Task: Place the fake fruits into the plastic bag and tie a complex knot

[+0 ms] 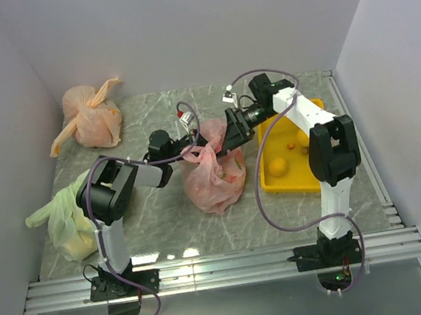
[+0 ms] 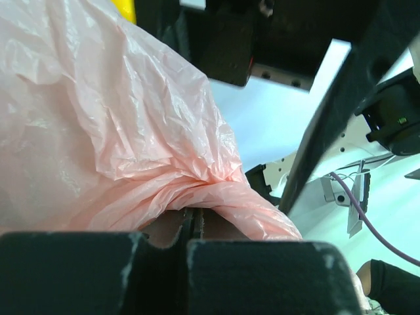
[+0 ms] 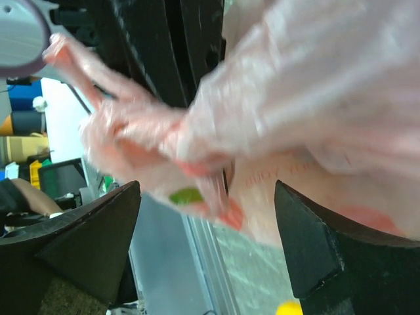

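Observation:
The pink plastic bag [image 1: 215,179] sits mid-table, bulging, with red and green fake fruits [image 3: 186,195] showing through its skin. My left gripper [image 1: 193,151] is shut on a strip of the bag's gathered mouth; in the left wrist view the pink plastic [image 2: 131,131] drapes over the closed jaws [image 2: 195,220]. My right gripper [image 1: 225,137] hovers at the bag's upper right with jaws wide apart [image 3: 207,190]. Twisted pink handle strips, the knot [image 3: 125,131], hang blurred in front of it, not clamped. More orange fruits [image 1: 278,166] lie in the yellow tray [image 1: 320,181].
An orange-peach tied bag [image 1: 92,116] lies at the back left. A yellow-green bag [image 1: 68,218] sits beside the left arm's base. The yellow tray is under the right arm. Walls close in the table on three sides.

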Controlling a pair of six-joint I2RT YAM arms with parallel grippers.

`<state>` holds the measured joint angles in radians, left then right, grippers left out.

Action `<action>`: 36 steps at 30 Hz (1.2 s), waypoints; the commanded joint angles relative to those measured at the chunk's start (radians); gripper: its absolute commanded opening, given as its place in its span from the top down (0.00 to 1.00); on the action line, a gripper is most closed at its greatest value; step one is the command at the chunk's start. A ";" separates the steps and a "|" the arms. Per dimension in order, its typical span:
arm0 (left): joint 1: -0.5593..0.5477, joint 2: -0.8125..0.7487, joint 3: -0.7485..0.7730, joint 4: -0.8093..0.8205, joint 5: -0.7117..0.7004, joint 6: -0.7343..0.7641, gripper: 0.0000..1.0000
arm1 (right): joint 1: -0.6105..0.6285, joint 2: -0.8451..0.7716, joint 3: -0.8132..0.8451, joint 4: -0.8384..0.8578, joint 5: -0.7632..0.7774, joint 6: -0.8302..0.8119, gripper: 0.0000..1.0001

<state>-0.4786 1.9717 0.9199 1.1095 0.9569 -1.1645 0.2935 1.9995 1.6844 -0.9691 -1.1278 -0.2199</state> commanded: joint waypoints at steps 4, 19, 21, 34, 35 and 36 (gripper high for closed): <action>-0.006 -0.034 0.010 0.059 0.039 0.025 0.99 | -0.039 -0.031 -0.014 -0.128 -0.079 -0.064 0.34; -0.017 -0.027 0.017 0.064 0.039 0.023 1.00 | -0.051 -0.030 -0.074 0.135 -0.041 0.175 0.61; -0.015 -0.027 0.017 0.064 0.037 0.022 0.99 | -0.051 -0.021 -0.063 0.115 -0.038 0.156 0.71; 0.015 -0.065 -0.006 -0.046 0.037 0.063 0.78 | -0.056 -0.008 -0.012 0.001 -0.035 0.039 1.00; 0.017 -0.066 -0.007 -0.054 0.037 0.065 0.75 | -0.056 -0.010 -0.014 0.001 -0.035 0.037 1.00; 0.020 -0.068 -0.007 -0.081 0.031 0.071 0.73 | -0.056 -0.010 -0.014 0.001 -0.036 0.036 1.00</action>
<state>-0.4702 1.9579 0.9199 1.0542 0.9714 -1.1339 0.2481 1.9980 1.6314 -0.9375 -1.1584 -0.1478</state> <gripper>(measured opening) 0.253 0.007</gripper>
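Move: The loose knot of the plastic bag lies about 4 cm to the left of the right hand, level with it in reach and height. The filled bag body hangs below it, roughly 9 cm back, 6 cm left and 9 cm down from that hand. The yellow tray is some 21 cm to its right and 14 cm lower. For the left hand, its closed fingers poked through the knot, the knot lies about 2 cm left and 1 cm up. Easing to its right by about 1.5 cm and slightly down and back, then forward again, the right hand rolls some 5 degrees and shuts its wide-open fingers completely, at the twisted plastic just off the left fingertips. The left hand stays nearly in place inside the knot's loop, and once the right is shut, opens its fingers about a quarter. ##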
